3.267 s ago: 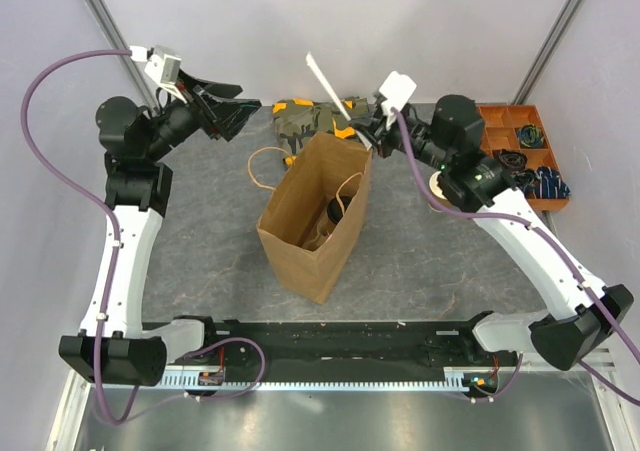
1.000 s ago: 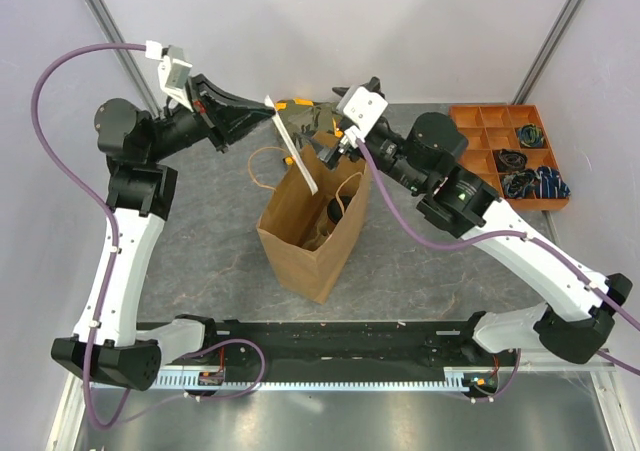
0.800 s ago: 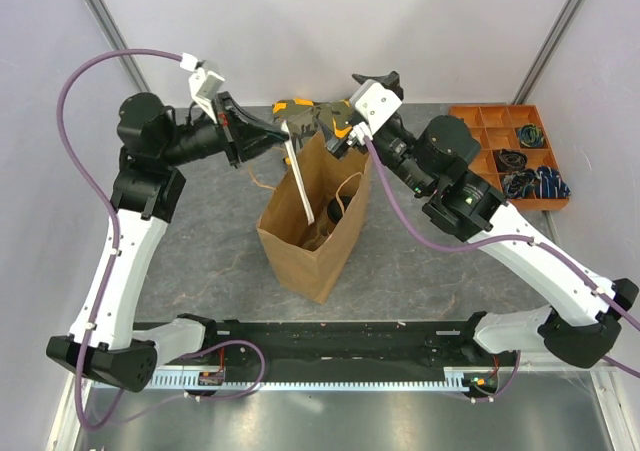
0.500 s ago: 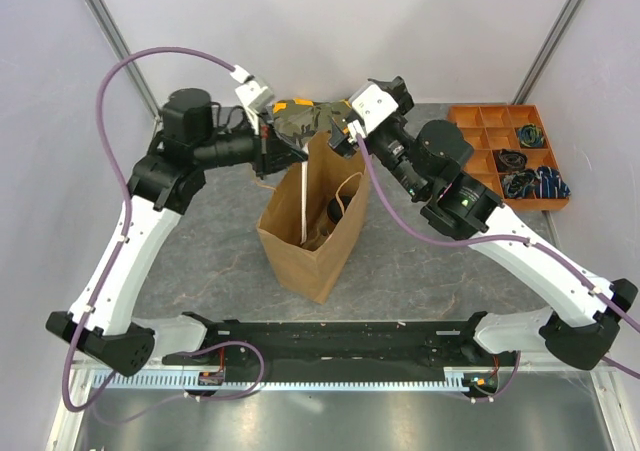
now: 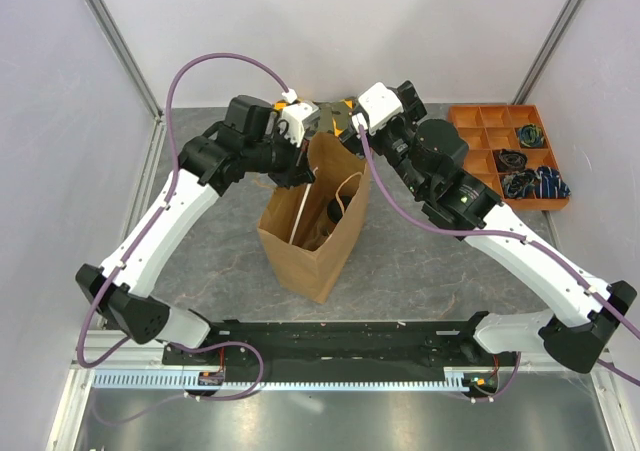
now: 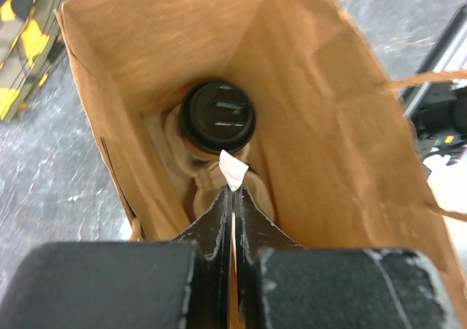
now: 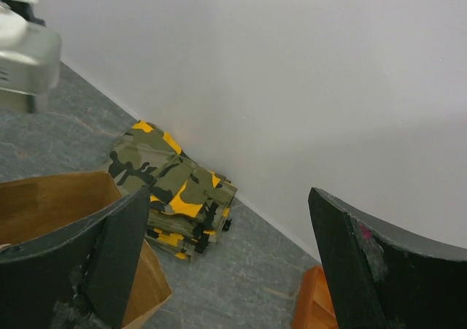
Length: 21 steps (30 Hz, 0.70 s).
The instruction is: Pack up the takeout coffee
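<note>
The takeout coffee (image 6: pixel 217 117), a small cup with a round black lid, stands in a moulded-pulp carrier (image 6: pixel 182 150) at the bottom of the open brown paper bag (image 6: pixel 328 110). From above, the lid (image 5: pixel 335 211) shows through the mouth of the bag (image 5: pixel 300 261). My left gripper (image 6: pixel 233 195) points down into the bag, shut on a thin white slip (image 6: pixel 233 172) whose tip hangs just above the lid. In the top view that left gripper (image 5: pixel 303 176) is at the bag's far rim, and the slip (image 5: pixel 300 211) runs down inside. My right gripper (image 7: pixel 228 194) is open and holds nothing; it (image 5: pixel 352 126) hovers behind the bag's far corner.
A folded camouflage cloth (image 7: pixel 175 187) lies against the back wall just behind the bag, also visible from above (image 5: pixel 325 116). An orange compartment tray (image 5: pixel 510 141) with small items sits at the back right. The bag's twine handles (image 5: pixel 262 161) stick out to the sides.
My left arm has swung right from the back-left corner to over the bag, lowering the white slip into it. The right gripper has drawn back slightly from the bag's rim, now open.
</note>
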Available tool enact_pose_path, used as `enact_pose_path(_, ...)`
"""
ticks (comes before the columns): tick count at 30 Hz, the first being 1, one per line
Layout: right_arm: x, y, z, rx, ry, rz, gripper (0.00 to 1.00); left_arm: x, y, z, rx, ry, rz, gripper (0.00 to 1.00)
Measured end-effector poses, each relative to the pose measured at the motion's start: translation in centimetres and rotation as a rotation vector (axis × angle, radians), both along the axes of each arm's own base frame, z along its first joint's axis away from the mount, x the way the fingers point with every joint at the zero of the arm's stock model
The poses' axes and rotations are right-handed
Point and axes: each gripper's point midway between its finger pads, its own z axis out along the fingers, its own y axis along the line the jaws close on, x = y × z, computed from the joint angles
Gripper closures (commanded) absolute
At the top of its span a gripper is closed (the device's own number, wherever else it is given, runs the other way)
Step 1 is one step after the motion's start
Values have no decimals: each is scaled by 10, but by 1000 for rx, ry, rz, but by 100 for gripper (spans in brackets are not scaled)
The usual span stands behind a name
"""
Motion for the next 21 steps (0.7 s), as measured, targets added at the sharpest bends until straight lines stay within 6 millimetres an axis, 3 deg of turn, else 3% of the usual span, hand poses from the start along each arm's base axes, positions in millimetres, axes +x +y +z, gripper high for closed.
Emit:
enact_pose_path(6,-1,-3,-2,0,3,-4,2,6,-3,-20,62,40,19,82)
enact_pose_path(13,2,-8,-3,-1,6,-20,2,4,-8,-22,80,30,13,59)
enact_pose_path(18,4,-10,-3,2,7,-25,2,8,-10,-8,69,-4,20,52)
enact_pose_path(21,5,-12,-4,9,11,-29,2,11,-11,16,42,-54,19,45)
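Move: The left hand, holding the straw in shut fingers over the open paper bag, has the cup carrier on the bag's floor about 24 cm below, some 4 cm to its right and level fore and aft. The black-lidded cup is about 4 cm ahead, 8 cm right and 18 cm down; the camo cloth lies some 24 cm ahead, 2 cm right and 28 cm down. From the right hand, the carrier is about 8 cm back, 10 cm left and 38 cm below. The left fingers let go of the straw inside the bag's mouth, spreading from shut to about half open as the hand sinks some 2 cm towards the cup carrier and hangs there. Still opening, the hand then turns back up, climbing about 4 cm, with only a slight drift to the right and hardly any wrist turn. ##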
